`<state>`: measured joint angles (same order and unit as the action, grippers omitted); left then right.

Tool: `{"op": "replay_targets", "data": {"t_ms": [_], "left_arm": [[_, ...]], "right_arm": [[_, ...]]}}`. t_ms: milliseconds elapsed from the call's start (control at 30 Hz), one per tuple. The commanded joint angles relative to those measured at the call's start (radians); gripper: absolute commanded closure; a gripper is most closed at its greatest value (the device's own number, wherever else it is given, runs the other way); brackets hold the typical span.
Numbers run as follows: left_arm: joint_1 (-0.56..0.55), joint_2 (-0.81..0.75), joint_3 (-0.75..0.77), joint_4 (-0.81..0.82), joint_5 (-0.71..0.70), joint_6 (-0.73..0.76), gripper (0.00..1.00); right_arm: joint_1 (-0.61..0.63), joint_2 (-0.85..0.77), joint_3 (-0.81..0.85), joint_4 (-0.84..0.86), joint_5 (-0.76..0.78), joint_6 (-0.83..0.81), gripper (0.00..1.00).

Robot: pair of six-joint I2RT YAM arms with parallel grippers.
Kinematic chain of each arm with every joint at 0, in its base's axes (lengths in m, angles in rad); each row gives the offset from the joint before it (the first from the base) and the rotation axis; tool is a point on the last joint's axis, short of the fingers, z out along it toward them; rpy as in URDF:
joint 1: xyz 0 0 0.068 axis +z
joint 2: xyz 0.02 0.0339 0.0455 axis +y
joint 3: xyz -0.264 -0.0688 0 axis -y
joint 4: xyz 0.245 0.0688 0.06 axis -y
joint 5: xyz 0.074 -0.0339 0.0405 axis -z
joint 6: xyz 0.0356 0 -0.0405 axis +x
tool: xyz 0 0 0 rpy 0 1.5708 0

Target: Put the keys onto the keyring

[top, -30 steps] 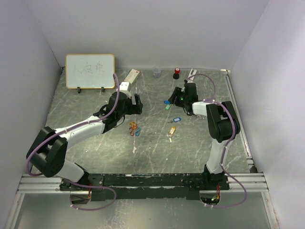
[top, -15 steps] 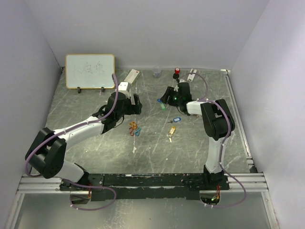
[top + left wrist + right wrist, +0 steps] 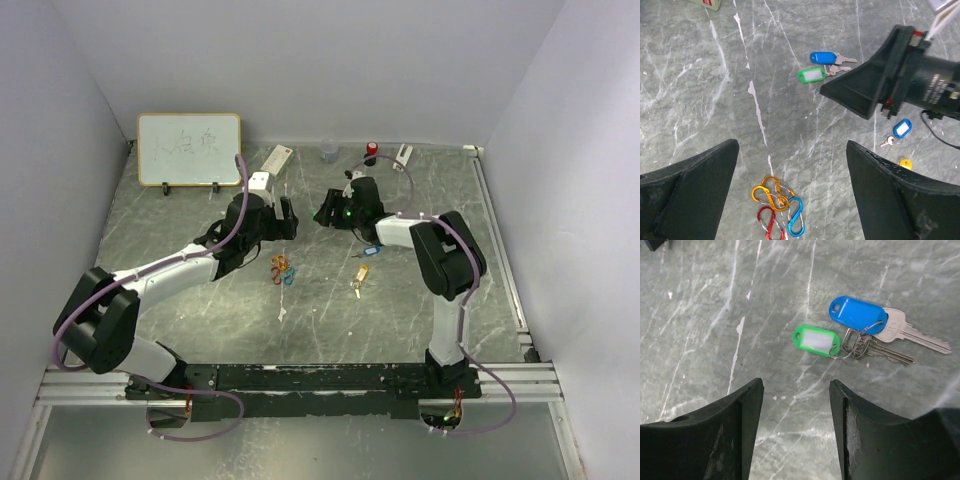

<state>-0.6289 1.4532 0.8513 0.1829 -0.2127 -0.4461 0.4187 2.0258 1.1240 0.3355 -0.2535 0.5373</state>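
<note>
Two keys lie together on the marble table: one with a blue tag point(image 3: 857, 314) and one with a green tag point(image 3: 816, 340), their metal blades point(image 3: 910, 337) pointing right. My right gripper point(image 3: 796, 385) hovers open just short of the green tag, with nothing between its fingers. The same pair of keys point(image 3: 820, 65) shows in the left wrist view beside the right gripper point(image 3: 865, 90). Another blue-tagged key point(image 3: 371, 250) and a yellow-tagged key point(image 3: 361, 272) lie nearer. My left gripper point(image 3: 791, 147) stands wide open above linked carabiner clips point(image 3: 777, 200).
A whiteboard point(image 3: 189, 149) stands at the back left. A white box point(image 3: 275, 160), a clear cup point(image 3: 328, 150) and a red-capped item point(image 3: 371, 150) line the back edge. A metal rail point(image 3: 497, 240) runs along the table's right side.
My right gripper has swung left across the table, the blue and green keys shifting along ahead of it, toward the left gripper. The left arm has stayed still.
</note>
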Motion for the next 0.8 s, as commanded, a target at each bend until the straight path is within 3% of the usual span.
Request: {"op": "replay_targets", "data": {"t_ms": [0,333,767], "left_arm": [[0.008,0.013,0.003,0.008,0.018,-0.003,0.0],[0.014,0.102,0.055,-0.181,0.014,-0.103,0.05],[-0.019,0.176,0.039,-0.289,0.011,-0.184,0.03]], "right_arm": [[-0.004,-0.143,-0.033,-0.008,0.047,-0.025,0.44],[-0.004,-0.333,-0.139,-0.087,0.169,-0.087,0.44],[-0.006,-0.407,-0.193,-0.096,0.197,-0.105,0.44]]}}
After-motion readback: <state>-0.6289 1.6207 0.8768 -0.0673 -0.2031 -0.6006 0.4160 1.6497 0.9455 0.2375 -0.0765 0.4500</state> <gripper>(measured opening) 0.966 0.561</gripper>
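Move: The orange carabiners lie about 5 cm back from the left hand, 1 cm to its left and 14 cm below. The red carabiner is about 3 cm behind them and 1 cm left, the blue one 3 cm behind them and 2 cm right. From the right hand, the green-tagged key's tag lies some 4 cm straight ahead, the blue-tagged one 6 cm ahead and 2 cm right, both 3 cm below. Down and a little back, the left hand sinks about 10 cm towards the carabiners, its still wide-open fingers tipping some 20 degrees further down. The right hand rises away from the tagged keys, easing down slightly at the end, while drifting right and a bit back, its fingers levelling slightly and staying half open. ##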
